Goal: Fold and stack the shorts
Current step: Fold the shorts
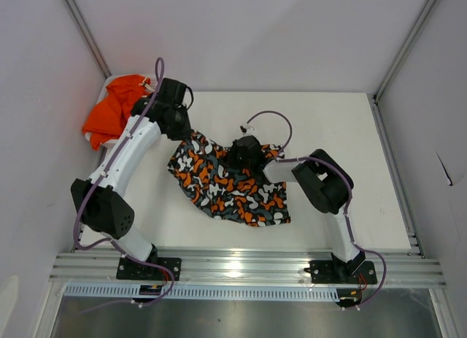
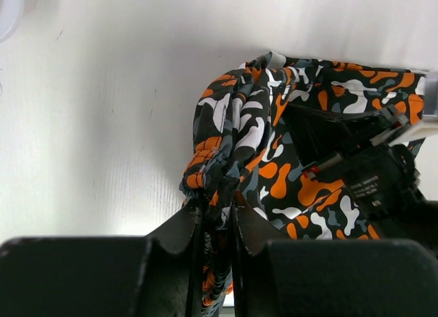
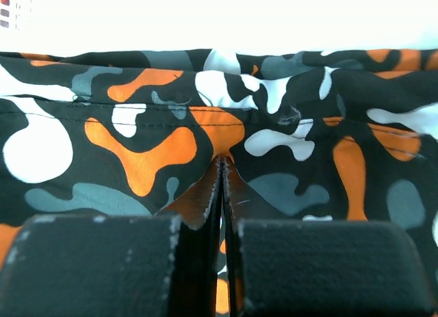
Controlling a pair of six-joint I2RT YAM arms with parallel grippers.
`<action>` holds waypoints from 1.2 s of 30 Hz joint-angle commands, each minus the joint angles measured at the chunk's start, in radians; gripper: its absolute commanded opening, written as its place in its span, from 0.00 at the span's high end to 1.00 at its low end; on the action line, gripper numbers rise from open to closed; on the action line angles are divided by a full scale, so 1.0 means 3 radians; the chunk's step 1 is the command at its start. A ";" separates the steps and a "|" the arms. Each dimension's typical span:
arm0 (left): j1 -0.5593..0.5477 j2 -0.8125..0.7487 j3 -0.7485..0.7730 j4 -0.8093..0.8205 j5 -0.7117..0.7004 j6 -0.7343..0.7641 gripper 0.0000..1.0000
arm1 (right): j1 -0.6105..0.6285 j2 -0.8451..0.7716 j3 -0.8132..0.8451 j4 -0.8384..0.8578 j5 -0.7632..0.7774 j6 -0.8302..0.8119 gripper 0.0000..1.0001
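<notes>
The patterned shorts (image 1: 233, 192) lie spread in the middle of the table, in orange, black, white and grey blotches. My left gripper (image 1: 188, 133) (image 2: 217, 207) is shut on their bunched upper-left edge (image 2: 226, 139). At the middle of their far edge, my right gripper (image 1: 239, 159) (image 3: 220, 159) is shut, its tips pinched into the cloth (image 3: 150, 146) just below a stitched hem. The plain orange shorts (image 1: 113, 112) sit crumpled at the back left, beside the left wrist.
A white basket (image 1: 111, 81) holds the orange shorts in the back left corner. Grey walls close in the table on three sides. The aluminium rail (image 1: 241, 269) with both arm bases runs along the near edge. The right arm's black wrist (image 2: 376, 180) rests over the patterned cloth.
</notes>
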 commanded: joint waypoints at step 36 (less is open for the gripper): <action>-0.0612 0.0374 0.0712 -0.0252 -0.0250 -0.0351 1.00 | -0.0007 0.0237 0.0618 -0.0067 -0.0008 0.0143 1.00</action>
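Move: Some 12 cm to the right of the left hand, 3 cm ahead and about 17 cm below lies the waistband under the right fingertips; from the right hand that spot is 1 cm ahead, 1 cm left and 2 cm down. The left fingers already hold a bunched corner of the shorts in the air. The shorts' flat body has its middle roughly 15 cm right, 6 cm back and 18 cm below the left hand; the basket stands about 21 cm left, 18 cm ahead and 15 cm below. Carrying the pinched corner about 6 cm right, almost level, the left hand closes in on the right fingertips, its fingers still shut on the cloth. The right hand, kept closed, first sinks 1–2 cm onto the waistband while edging forward and left, stays there pressing down, then rises about 3 cm. ##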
